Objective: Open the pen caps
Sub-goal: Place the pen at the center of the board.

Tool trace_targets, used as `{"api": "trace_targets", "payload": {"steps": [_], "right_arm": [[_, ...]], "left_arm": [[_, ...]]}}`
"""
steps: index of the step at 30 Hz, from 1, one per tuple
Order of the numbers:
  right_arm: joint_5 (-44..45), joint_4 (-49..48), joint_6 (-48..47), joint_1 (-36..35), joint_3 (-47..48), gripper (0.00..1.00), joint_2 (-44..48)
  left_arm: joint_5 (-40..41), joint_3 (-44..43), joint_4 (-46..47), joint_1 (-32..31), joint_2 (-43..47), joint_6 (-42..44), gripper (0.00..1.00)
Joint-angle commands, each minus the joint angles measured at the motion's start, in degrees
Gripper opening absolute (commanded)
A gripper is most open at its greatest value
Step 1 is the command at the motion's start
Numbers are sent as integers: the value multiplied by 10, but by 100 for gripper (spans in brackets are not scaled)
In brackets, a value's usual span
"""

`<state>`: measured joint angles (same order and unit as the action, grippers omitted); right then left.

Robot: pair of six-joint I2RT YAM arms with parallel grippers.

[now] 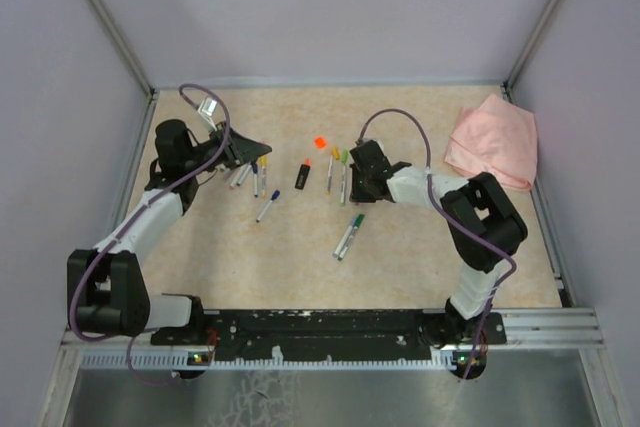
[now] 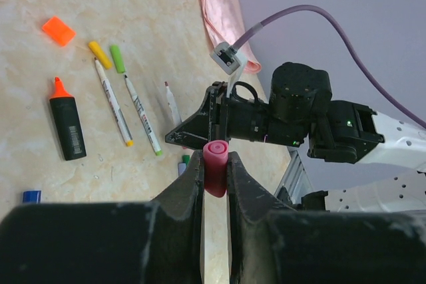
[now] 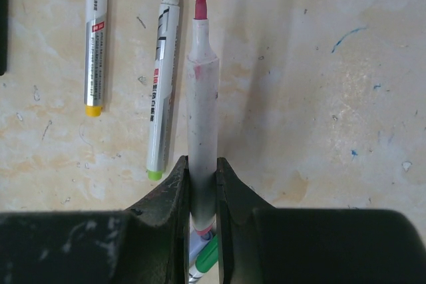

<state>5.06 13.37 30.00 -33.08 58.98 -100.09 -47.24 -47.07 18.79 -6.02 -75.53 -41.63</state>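
My left gripper (image 2: 214, 159) is shut on a pink pen cap (image 2: 215, 174) and holds it above the table; from above it sits at the back left (image 1: 258, 150). My right gripper (image 3: 202, 181) is shut on the rear of a white pen (image 3: 202, 91) whose pink tip is bare, pointing away along the table. In the top view the right gripper (image 1: 356, 185) is just right of centre. An orange cap (image 2: 58, 30), a yellow cap (image 2: 100, 54) and a green cap (image 2: 117, 58) lie loose on the table.
Two uncapped white pens (image 3: 95, 38) (image 3: 163, 84) lie left of the held pen. A black highlighter (image 1: 303, 175), a green marker (image 1: 348, 235), a blue-capped pen (image 1: 267, 207) and more pens (image 1: 242, 175) lie mid-table. A pink cloth (image 1: 492, 142) is at the back right.
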Motion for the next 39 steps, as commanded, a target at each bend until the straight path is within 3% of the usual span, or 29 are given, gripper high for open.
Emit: {"api": "trace_targets", "payload": {"steps": [1, 8, 19, 30, 35, 39], "right_arm": [[-1, -1, -3, 6, 36, 9, -22], [-19, -1, 6, 5, 29, 25, -19], [-28, -5, 11, 6, 12, 35, 37], [-6, -13, -41, 9, -1, 54, 197], [-54, -70, -30, 37, -87, 71, 296], [-130, -122, 29, 107, -183, 72, 363]], "left_arm": [[-12, 5, -3, -3, 13, 12, 0], [-4, -9, -40, -6, 12, 37, 0], [25, -33, -73, -51, -2, 65, 0], [157, -88, -123, -179, -68, 116, 0], [239, -141, -146, -237, -133, 117, 0], [318, -205, -175, -286, -201, 143, 1]]}}
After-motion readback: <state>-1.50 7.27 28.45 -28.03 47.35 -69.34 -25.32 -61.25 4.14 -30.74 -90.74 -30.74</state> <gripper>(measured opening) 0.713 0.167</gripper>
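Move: The right hand holds the uncapped pink pen low over its bare spot, centred about 3 cm ahead and 1 below. The green-ended pen lies 4 cm ahead and 3 left, the yellow-ended pen 6 ahead and 6 left, and the green-capped marker 8 back and 1 left. From the left hand, carrying the pink cap, the green cap is roughly 8 cm ahead, 16 right and 20 below; the yellow cap is 9 ahead and 14 right, the highlighter 4 ahead and 6 right. The right fingers let go of the pink pen on the board beside the green-ended pen, sinking barely a centimetre and opening well, then climb some 14 cm, drifting slightly back and right as they tip upward. The left hand, still pinching the pink cap, eases back and down a little, then swings about 13 cm right and 6 down towards the loose caps and pens, its fingers tipping downward. ##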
